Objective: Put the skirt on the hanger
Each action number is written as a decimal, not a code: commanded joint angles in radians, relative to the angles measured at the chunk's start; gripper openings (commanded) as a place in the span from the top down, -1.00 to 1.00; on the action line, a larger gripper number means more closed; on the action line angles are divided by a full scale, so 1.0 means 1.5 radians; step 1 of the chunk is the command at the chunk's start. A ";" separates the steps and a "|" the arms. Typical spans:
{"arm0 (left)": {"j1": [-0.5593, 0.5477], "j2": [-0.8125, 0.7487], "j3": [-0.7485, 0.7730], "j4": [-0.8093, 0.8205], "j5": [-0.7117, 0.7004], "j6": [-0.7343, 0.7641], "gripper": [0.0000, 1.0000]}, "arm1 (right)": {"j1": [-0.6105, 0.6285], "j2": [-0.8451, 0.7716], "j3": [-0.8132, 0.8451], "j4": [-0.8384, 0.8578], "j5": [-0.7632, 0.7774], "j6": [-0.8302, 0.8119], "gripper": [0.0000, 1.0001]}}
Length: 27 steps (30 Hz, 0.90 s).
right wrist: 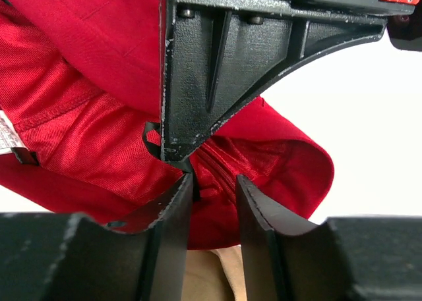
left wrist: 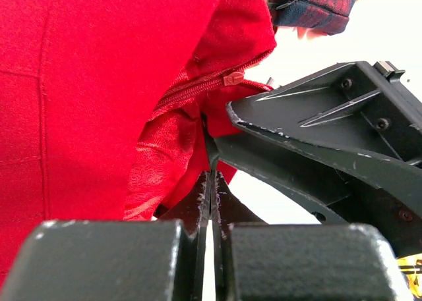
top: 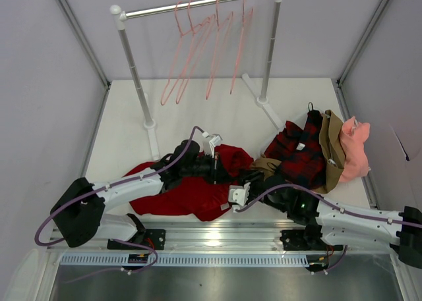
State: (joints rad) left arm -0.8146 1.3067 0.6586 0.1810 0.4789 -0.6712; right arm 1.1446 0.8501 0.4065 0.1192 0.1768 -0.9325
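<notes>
The deep-red skirt (top: pixel 184 195) lies crumpled on the white table in front of my arms. It fills the left wrist view (left wrist: pixel 86 83), zipper showing, and the right wrist view (right wrist: pixel 79 136). My left gripper (top: pixel 221 165) (left wrist: pixel 210 176) is shut on the skirt's thin black hanging loop and holds it up. My right gripper (top: pixel 241 177) (right wrist: pixel 214 186) is open right beside it, with a bunched fold of the waist between its fingers. Several salmon-pink wire hangers (top: pixel 179 26) hang on the rail at the back, far from both grippers.
The clothes rack (top: pixel 198 4) stands at the back on two white feet. A red-and-black plaid garment (top: pixel 297 153), a tan garment (top: pixel 333 149) and a salmon-pink garment (top: pixel 356 149) lie heaped at the right. Tan cloth (right wrist: pixel 211 274) shows under my right fingers.
</notes>
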 commanded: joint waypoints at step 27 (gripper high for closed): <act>0.023 -0.018 0.015 0.022 0.026 -0.029 0.98 | -0.011 0.011 0.000 0.037 -0.033 0.011 1.00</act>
State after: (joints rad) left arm -0.7948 1.2926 0.6586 0.1802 0.4881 -0.6922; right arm 1.1263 0.8883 0.4057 0.1406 0.1204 -0.9325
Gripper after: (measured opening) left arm 0.007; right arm 0.011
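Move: The skirt's black hanging loop is already pinched in the left hand's shut fingertips. From the right hand, whose fingers stand partly open beside those tips, the loop lies level fore and aft, about 1 cm to the left and 1 cm down. From the right hand, the red zip pull is some 2 cm to the right and 3 cm lower; the white label about 8 cm back, 5 cm left and 3 cm lower; the plaid skirt roughly 9 cm ahead, 18 cm right and 8 cm lower. Down and slightly left, by only about 1 cm, the right hand eases in against the left fingertips, halts there and shuts its half-open fingers completely, pinching the black loop right beside the left hand's grip. The left hand keeps its own pinch nearly in place, rising about half a centimetre. ##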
